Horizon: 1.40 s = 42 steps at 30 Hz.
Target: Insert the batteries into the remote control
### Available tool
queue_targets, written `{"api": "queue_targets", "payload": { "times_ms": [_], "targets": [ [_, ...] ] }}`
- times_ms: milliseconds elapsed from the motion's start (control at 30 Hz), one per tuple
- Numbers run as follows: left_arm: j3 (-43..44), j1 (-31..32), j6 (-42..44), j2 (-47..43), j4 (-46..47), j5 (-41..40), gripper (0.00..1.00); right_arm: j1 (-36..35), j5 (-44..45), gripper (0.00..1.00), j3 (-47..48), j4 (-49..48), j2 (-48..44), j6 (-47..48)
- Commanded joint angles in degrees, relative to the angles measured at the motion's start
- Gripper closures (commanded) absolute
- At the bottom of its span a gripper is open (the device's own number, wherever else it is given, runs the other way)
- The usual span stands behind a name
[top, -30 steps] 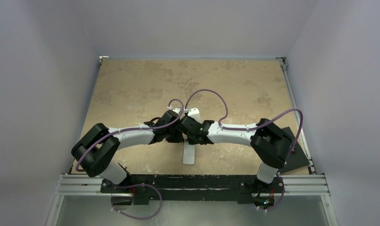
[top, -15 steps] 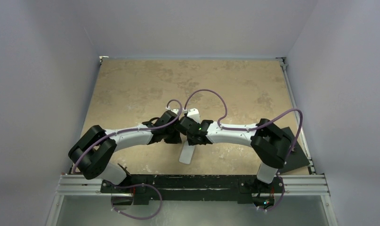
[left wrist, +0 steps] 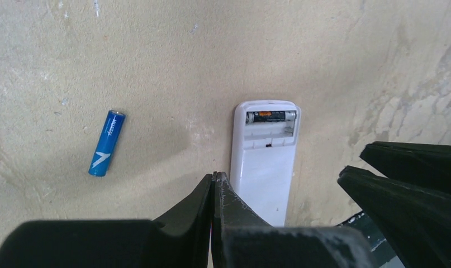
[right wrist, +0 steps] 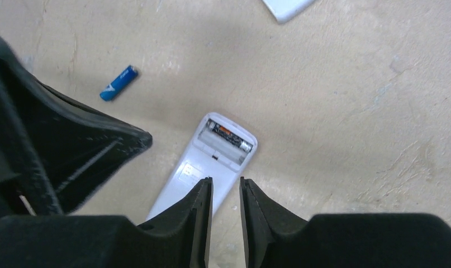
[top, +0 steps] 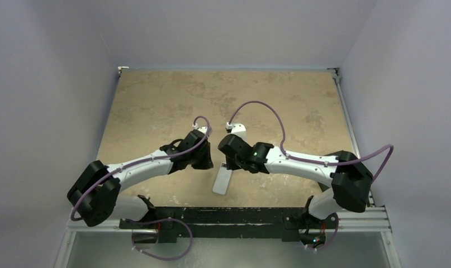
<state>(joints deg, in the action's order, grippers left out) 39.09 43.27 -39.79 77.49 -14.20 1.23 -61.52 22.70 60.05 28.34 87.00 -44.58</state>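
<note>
The white remote control (left wrist: 263, 167) lies back up on the tan table, its compartment uncovered. A dark battery (left wrist: 270, 116) sits in the far slot, and the slot beside it is bare. The blue battery (left wrist: 107, 143) lies loose on the table to the remote's left. My left gripper (left wrist: 213, 176) is shut on nothing, its tips over the remote's left edge. My right gripper (right wrist: 226, 181) hovers above the remote (right wrist: 212, 159), a little open, with nothing between the fingers. In the top view both grippers (top: 207, 162) (top: 227, 162) stand close together above the remote (top: 222, 180).
A small white cover piece (right wrist: 287, 6) lies on the table beyond the remote. The right gripper's dark fingers (left wrist: 413, 173) reach in beside the remote. A metal rail (top: 228, 219) runs along the near table edge, and grey walls close in the other sides.
The right gripper's jaws have parted. Both arms have drawn back, their elbows swinging outward, and the grippers stand a little further apart. The remote's near end has shifted slightly left.
</note>
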Motion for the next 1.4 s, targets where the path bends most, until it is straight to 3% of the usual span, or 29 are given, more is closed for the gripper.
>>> {"api": "queue_targets", "payload": {
  "times_ms": [0, 100, 200, 600, 900, 1367],
  "targets": [
    [-0.5, 0.3, 1.0, -5.0, -2.6, 0.2, 1.00, -0.4, -3.9, 0.69, -4.6, -3.0, -3.8, 0.1],
    [-1.1, 0.3, 0.6, -8.6, -4.3, 0.4, 1.00, -0.7, -5.3, 0.71, -7.2, -3.6, -5.4, 0.2],
    [-1.7, 0.3, 0.1, -11.7, -6.0, 0.5, 0.93, -1.5, -6.7, 0.75, -9.4, -3.8, -6.3, 0.4],
    [-1.3, 0.3, -1.8, -22.3, -13.9, -3.0, 0.58, -7.2, -9.3, 0.87, -16.2, -8.9, -5.4, -2.2],
    [3.0, 0.3, -1.9, -28.1, -20.4, -6.6, 0.29, -9.9, -10.1, 0.99, -14.2, -11.8, -0.2, -3.1],
    [5.8, 0.3, -2.3, -34.4, -24.7, -9.4, 0.25, -10.5, -9.7, 1.00, -5.5, -12.5, 8.2, -2.6]
  ]
}}
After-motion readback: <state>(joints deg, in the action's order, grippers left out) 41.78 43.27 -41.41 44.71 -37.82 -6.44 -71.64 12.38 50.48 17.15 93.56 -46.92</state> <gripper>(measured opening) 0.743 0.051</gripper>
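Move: The right hand hovers above the remote's open compartment end; the remote's middle lies about 4 cm back, 3 cm left and 8 cm below. From that hand the blue battery is some 11 cm left and 3 cm ahead, and the battery cover about 12 cm straight ahead. The left hand, low and shut, has the blue battery roughly 6 cm left, 2 cm ahead and 4 cm below, the remote's middle 4 cm back and 4 cm right. The right hand swings back about 10 cm and down 8 cm along the remote while its fingers close and its wrist turns some 15 degrees counter-clockwise and tips a little steeper, then sweeps about 3 cm left at table height, its shut tips meeting the remote's right side by the near end and pushing it left. Meanwhile the left hand backs off empty, rising 11 cm and drifting 6 cm left and slightly back, opening wide as it comes above the blue battery's side of the remote. ##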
